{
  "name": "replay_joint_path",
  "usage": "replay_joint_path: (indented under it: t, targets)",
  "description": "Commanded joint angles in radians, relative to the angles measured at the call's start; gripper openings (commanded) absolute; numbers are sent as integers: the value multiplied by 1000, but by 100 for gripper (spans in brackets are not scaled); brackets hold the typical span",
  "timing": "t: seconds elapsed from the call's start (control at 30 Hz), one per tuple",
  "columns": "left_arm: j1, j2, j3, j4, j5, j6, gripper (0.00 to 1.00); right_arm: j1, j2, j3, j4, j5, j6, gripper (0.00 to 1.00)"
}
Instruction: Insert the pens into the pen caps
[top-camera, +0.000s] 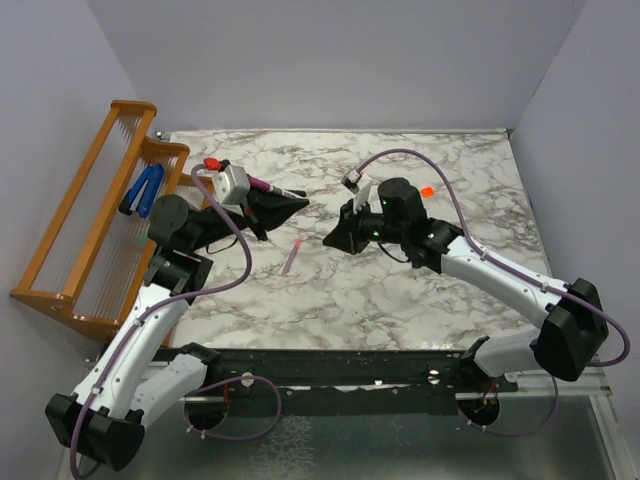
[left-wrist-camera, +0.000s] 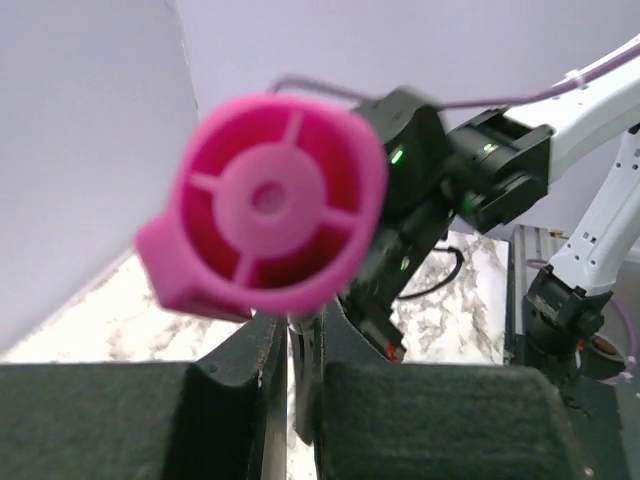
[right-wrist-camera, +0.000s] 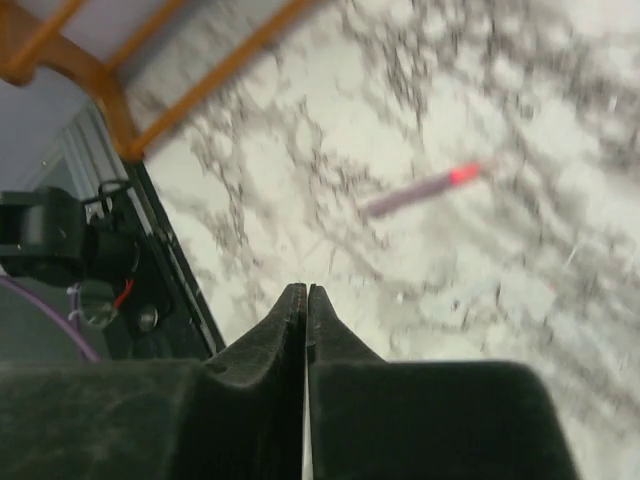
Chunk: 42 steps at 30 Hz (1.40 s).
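Note:
My left gripper (top-camera: 300, 203) (left-wrist-camera: 300, 325) is shut on a slim dark pen, held above the table at the left. The pen's magenta cap (left-wrist-camera: 270, 200) (top-camera: 262, 185) points back at the left wrist camera and fills that view end-on. A dull pink pen (top-camera: 291, 258) (right-wrist-camera: 415, 192) lies loose on the marble between the two grippers. My right gripper (top-camera: 330, 240) (right-wrist-camera: 306, 290) hovers just right of it, shut with nothing between its fingers. A bright orange cap (top-camera: 428, 190) lies on the table behind the right arm.
A wooden rack (top-camera: 90, 230) stands along the left edge with a blue clip-shaped object (top-camera: 143, 190) on it. A small red thing (top-camera: 212, 164) shows by the left wrist. The right arm (left-wrist-camera: 430, 180) faces the left gripper closely.

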Motion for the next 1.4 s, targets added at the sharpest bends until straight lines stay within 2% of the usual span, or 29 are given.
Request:
replay_joint_path:
  t: [0.0,0.13,0.33,0.5,0.6,0.8,0.97,1.2,1.37]
  targets:
    - [-5,-21,-1,-104,-14,100,0,-35,-13,37,-235,15,-21,12]
    - [-5,29,-31,-333,-68,179,0,-83,-83,64,-218,99,-25,34]
    - [-7,239,24,-636,-171,250,0,-109,-167,70,-263,175,-64,40]
    - [-10,466,89,-749,-264,167,0,-122,-250,54,-368,312,-73,44]
    - [-50,568,115,-796,-310,152,0,-126,-323,9,-408,371,-64,46]
    - [-183,706,212,-872,-517,120,0,-128,-449,-81,-471,401,-11,47]
    - [-247,834,302,-957,-681,93,0,-128,-565,-172,-495,414,50,47]
    - [-282,952,370,-1025,-830,82,0,-129,-670,-211,-569,444,71,49]
    - [-284,989,392,-1038,-877,73,0,-128,-710,-236,-590,448,81,50]
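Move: The left hand, up high with the capped pen already in its fingers, has the clear table spot it is taken to about 40 cm below and 5 cm ahead. The capped pen lying on the table is 8 cm ahead, 4 cm to its left and 40 cm down. From the empty right hand, that lying pen is 8 cm ahead, 12 cm left and 26 cm down; the black highlighter is 8 cm ahead, some 21 cm right and as far below. The left arm keeps its pinch on the magenta-capped pen and, after a tiny lift, swings down about 37 cm and a little forward towards the table just to the right of the capped pen lying there, its wrist turning some 90 degrees so that the fingers go from pointing right to pointing down. Meanwhile the empty right hand, first dipping and rising a few centimetres, draws away to the right by roughly 18 cm towards the side where the highlighter lies, later also easing back about 5 cm, while it turns clockwise and its shut fingers open about halfway. ##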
